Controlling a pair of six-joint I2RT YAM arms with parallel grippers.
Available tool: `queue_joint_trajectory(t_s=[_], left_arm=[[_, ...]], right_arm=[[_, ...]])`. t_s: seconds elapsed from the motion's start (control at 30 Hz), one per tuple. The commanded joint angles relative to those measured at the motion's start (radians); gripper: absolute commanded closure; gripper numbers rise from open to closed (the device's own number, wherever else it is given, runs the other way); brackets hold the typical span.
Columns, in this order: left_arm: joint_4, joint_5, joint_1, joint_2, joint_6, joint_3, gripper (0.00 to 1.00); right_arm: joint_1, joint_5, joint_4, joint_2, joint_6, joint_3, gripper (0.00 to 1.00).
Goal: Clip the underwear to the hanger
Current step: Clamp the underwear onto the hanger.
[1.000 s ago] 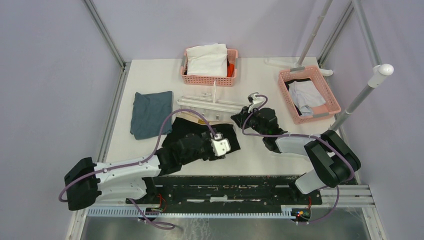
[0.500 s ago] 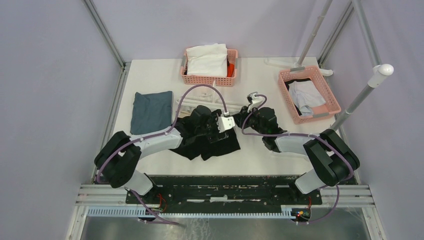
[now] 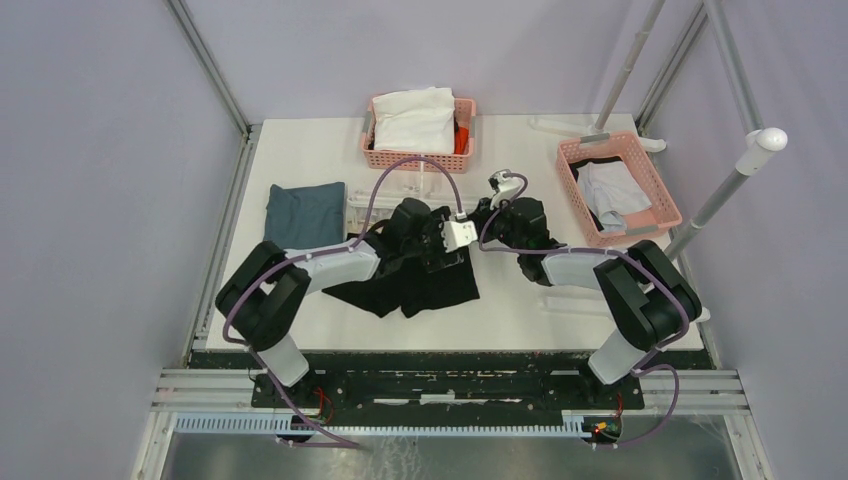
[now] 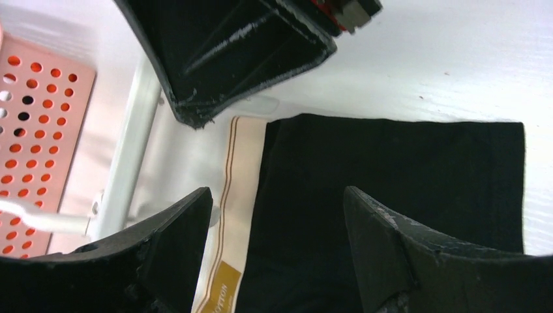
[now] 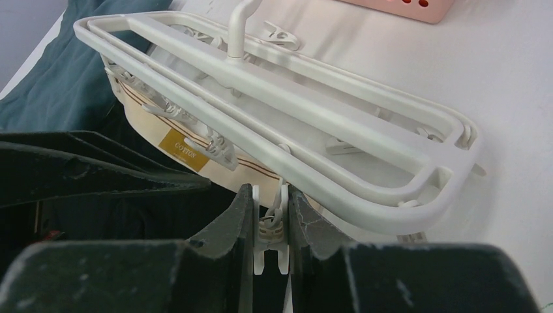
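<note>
The black underwear [image 3: 425,285] lies mid-table, its beige waistband [image 4: 242,171] against the white hanger [image 5: 293,98], which lies flat behind it. My left gripper [image 4: 277,195] hovers open over the waistband and the black fabric, nothing between its fingers [image 4: 176,241]. My right gripper [image 5: 270,225] is shut on a small white clip [image 5: 271,242] hanging from the hanger's near rail, just above the waistband's edge. The tan label [image 5: 184,150] shows under the rail. The two grippers sit close together, the left one's fingers [image 5: 98,171] visible in the right wrist view.
A pink basket [image 3: 380,155] holding a white garment stands at the back. A second pink basket [image 3: 668,205] sits at the right. A folded blue-grey cloth [image 3: 303,215] lies left of the hanger. A white pole [image 3: 740,170] rises at the far right.
My left arm swung from the underwear's near side up to the waistband beside the right gripper, its jaws opening wider. The right gripper shifted slightly back, still on the clip.
</note>
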Motion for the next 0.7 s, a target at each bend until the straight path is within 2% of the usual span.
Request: queue_joint_trajectory(t_s=[0.0, 0.27, 0.5, 0.67], left_arm=[[-0.023, 0.058, 0.018, 0.062, 0.071, 0.091, 0.19], [-0.050, 0.112, 0.078, 0.148, 0.045, 0.180, 0.19], [-0.018, 0.082, 0.089, 0.184, 0.034, 0.187, 0.19], [-0.057, 0.083, 0.089, 0.234, 0.047, 0.224, 0.18]], right_arm=[[-0.005, -0.040, 0.047, 0.012, -0.008, 0.063, 1.00], [-0.012, -0.045, 0.026, 0.024, -0.025, 0.079, 1.00], [-0.028, -0.056, 0.025, 0.065, -0.028, 0.097, 1.00], [-0.028, -0.067, 0.027, 0.070, -0.023, 0.101, 1.00]])
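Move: The stretch of the underwear's waistband near its right-hand end lies about 5 cm ahead of the left hand, 3 cm to its right and some 6 cm below. The clip in the right fingers is roughly 5 cm ahead and 5 cm to the right, about 1 cm higher; the hanger's middle is some 8 cm ahead and 6 cm to the left. From the right hand, that stretch of waistband lies about level, 2 cm left and 7 cm below. Left hand, still open, reaches about 5 cm forward and down towards the waistband; right lowers its pinched clip. ##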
